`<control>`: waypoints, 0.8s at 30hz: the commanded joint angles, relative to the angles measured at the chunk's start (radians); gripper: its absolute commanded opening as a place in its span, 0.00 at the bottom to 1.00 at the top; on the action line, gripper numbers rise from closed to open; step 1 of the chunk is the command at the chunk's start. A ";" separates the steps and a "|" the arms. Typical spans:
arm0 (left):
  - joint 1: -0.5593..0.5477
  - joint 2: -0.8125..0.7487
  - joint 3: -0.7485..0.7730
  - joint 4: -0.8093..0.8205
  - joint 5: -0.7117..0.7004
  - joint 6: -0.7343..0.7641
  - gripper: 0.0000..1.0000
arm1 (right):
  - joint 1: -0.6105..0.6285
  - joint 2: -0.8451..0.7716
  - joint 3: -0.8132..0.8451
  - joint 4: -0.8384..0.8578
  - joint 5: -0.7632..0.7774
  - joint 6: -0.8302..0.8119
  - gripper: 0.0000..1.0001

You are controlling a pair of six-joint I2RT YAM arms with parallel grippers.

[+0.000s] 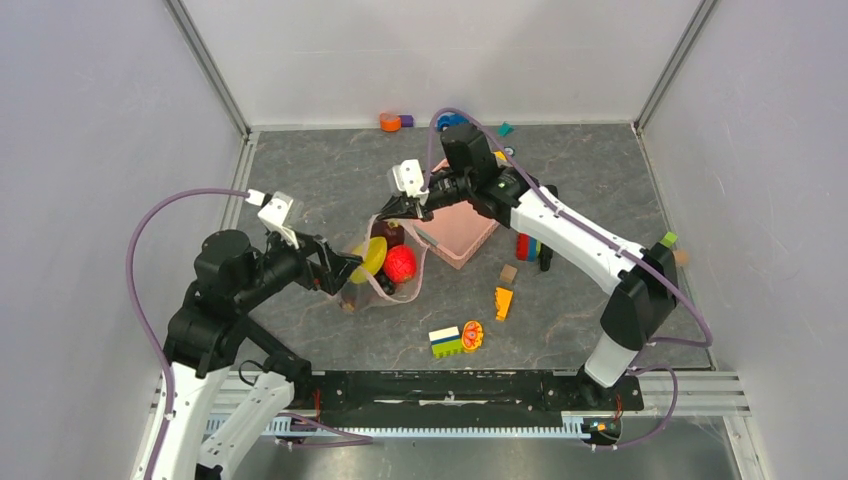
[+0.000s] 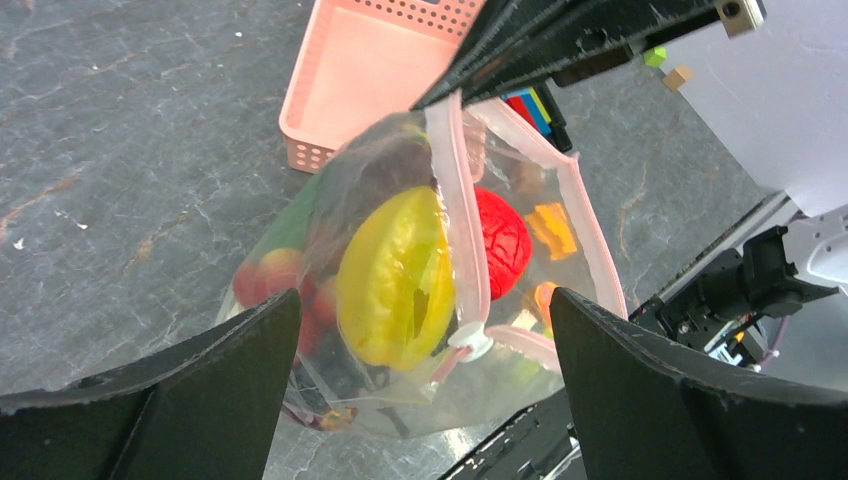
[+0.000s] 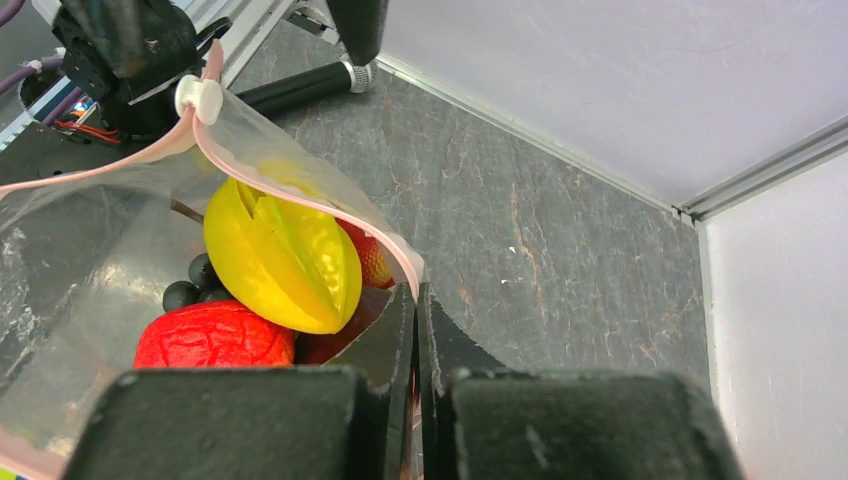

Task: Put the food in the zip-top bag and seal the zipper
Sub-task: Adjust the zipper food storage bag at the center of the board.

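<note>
The clear zip-top bag (image 1: 385, 285) lies mid-table with its mouth open. Inside are a yellow star fruit (image 2: 395, 280), a red ball-like fruit (image 2: 500, 240), dark berries (image 3: 190, 285) and a strawberry (image 3: 372, 262). My right gripper (image 1: 392, 210) is shut on the far end of the pink zipper strip (image 3: 300, 205), fingertips pinched together (image 3: 416, 295), holding it raised. The white slider (image 2: 470, 342) sits at the near end of the strip. My left gripper (image 1: 338, 275) is open, its jaws wide either side of the bag's near end (image 2: 422, 300), not touching it.
The pink lattice basket (image 1: 462, 225) stands just behind the bag. An orange wedge (image 1: 503, 302), a green-and-yellow block (image 1: 446, 342), an orange round piece (image 1: 472, 335), a tan cube (image 1: 508, 273) and coloured blocks (image 1: 527, 246) lie to the right. Small toys (image 1: 390, 122) sit by the back wall.
</note>
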 commanded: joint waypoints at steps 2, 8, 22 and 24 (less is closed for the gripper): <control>-0.001 0.014 0.013 0.002 0.097 0.062 1.00 | -0.027 0.051 0.122 -0.064 -0.028 -0.003 0.00; -0.002 0.057 -0.002 -0.028 0.189 0.065 0.96 | -0.040 0.090 0.168 -0.107 -0.027 -0.011 0.00; -0.001 0.072 -0.040 0.001 0.205 0.066 0.57 | -0.079 0.138 0.194 -0.175 -0.079 -0.046 0.00; -0.001 0.065 -0.046 0.005 0.188 0.063 0.53 | -0.084 0.140 0.194 -0.176 -0.095 -0.043 0.00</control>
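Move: The bag's white zipper slider lies about 4 cm to the right of the open left hand, 1 cm ahead and some 4 cm lower. Inside the bag, the yellow fruit is about 3 cm ahead and 4 cm right of that hand, the red fruit 2 cm ahead and 10 cm right, both roughly 9 cm below. From the right hand, already pinching the far rim, the slider is about 10 cm back, 3 cm left and 3 cm lower. Down and to the right, about 3 cm each way, the left hand eases towards the white slider, turning some 10 degrees clockwise and closing its wide-open fingers to a little over half. The right hand keeps its pinch on the far rim and draws it forward about 3.5 cm, away from the left arm's side of the mouth, then sinks a little. ##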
